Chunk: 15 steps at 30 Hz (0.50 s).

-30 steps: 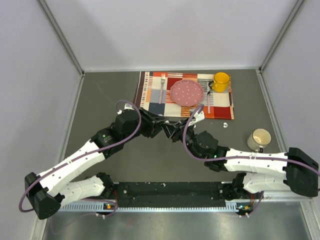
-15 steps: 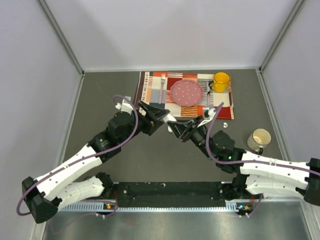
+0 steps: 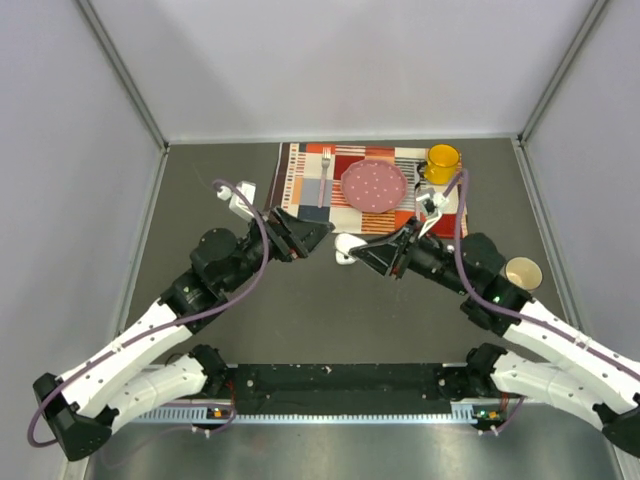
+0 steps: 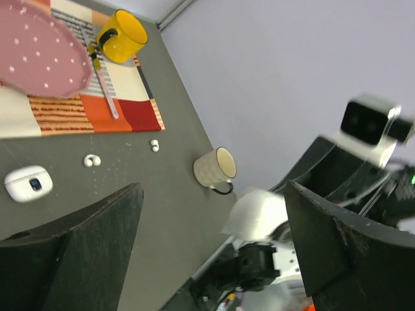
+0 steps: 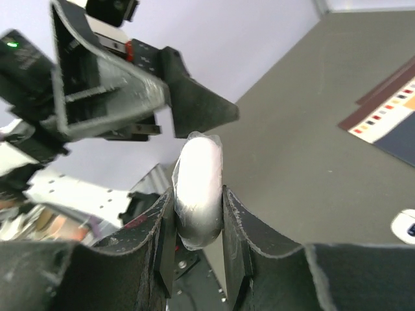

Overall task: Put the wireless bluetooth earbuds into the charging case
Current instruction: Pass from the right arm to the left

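My right gripper [image 5: 198, 197] is shut on a white pebble-like charging case [image 5: 198, 165], held on edge above the table; from above the case [image 3: 345, 245] sticks out of that gripper [image 3: 362, 250]. My left gripper [image 3: 305, 235] stands open just left of it, its jaws [image 4: 211, 194] wide apart with nothing between them. Two tiny white earbuds [image 4: 92, 160] [image 4: 154, 146] lie on the dark table near the placemat's corner. A second white case [image 4: 27, 183] rests flat on the table near them. From above, my right arm hides one of the earbuds.
A striped placemat [image 3: 300, 185] at the back carries a pink plate [image 3: 374, 185], a fork [image 3: 325, 175] and a yellow mug [image 3: 442, 160]. A cream mug [image 3: 522, 272] stands at the right, close to my right arm.
My left gripper opened, let go of the case and moved up. My right gripper kept the case and moved right, away from the left one.
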Each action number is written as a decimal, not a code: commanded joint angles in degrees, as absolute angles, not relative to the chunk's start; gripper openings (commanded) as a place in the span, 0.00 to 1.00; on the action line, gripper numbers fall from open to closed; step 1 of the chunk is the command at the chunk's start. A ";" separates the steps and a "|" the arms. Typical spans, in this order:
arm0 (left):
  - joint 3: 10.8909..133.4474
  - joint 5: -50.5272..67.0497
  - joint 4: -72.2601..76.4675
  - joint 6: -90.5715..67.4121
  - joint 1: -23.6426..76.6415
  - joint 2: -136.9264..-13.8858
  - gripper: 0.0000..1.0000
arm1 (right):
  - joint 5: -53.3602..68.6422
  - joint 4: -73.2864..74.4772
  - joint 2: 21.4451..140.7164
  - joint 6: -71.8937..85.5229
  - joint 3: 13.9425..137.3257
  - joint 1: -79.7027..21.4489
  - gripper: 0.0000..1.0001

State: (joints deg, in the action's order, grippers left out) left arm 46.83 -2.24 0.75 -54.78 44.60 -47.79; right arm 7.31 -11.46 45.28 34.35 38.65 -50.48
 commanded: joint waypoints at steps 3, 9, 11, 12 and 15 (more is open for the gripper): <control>42.90 10.10 5.27 -33.87 44.47 -43.34 0.95 | 35.58 -9.40 46.75 41.65 45.88 -42.29 0.00; 32.90 13.27 14.57 -23.30 44.47 -31.66 0.95 | 39.37 -8.00 48.25 41.84 47.72 -41.13 0.00; 30.77 13.09 18.53 -21.89 44.56 -27.96 0.94 | 39.29 -8.26 48.34 41.75 47.55 -40.87 0.00; 29.37 14.49 19.50 -21.80 44.47 -27.17 0.93 | 39.20 -8.44 48.43 41.92 47.29 -40.87 0.00; 26.99 18.88 24.16 -21.88 44.47 -25.75 0.92 | 39.29 -9.49 48.34 41.92 46.85 -40.78 0.00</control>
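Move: Held in the right gripper, the white case has its middle just beyond those fingertips, about 1 cm forward and 2 cm left of the right hand. From the empty left hand it is roughly 8 cm to the right, level fore and aft and some 2 cm lower. The left gripper stands about 10 cm left of the right hand, 1 cm ahead and 2 cm higher. From the right hand, the table case lies some 11 cm ahead, 1 cm left and 28 cm below. Drawing back towards the bases by about 7 cm, the empty left hand also swings some 3 cm left, its fingers staying wide open while they tip up roughly 35 degrees. The right hand keeps its pinch on the white case and comes back about 4 cm, rising slightly before easing partly down, and turns some 20 degrees counter-clockwise, swinging the case's free end back. ##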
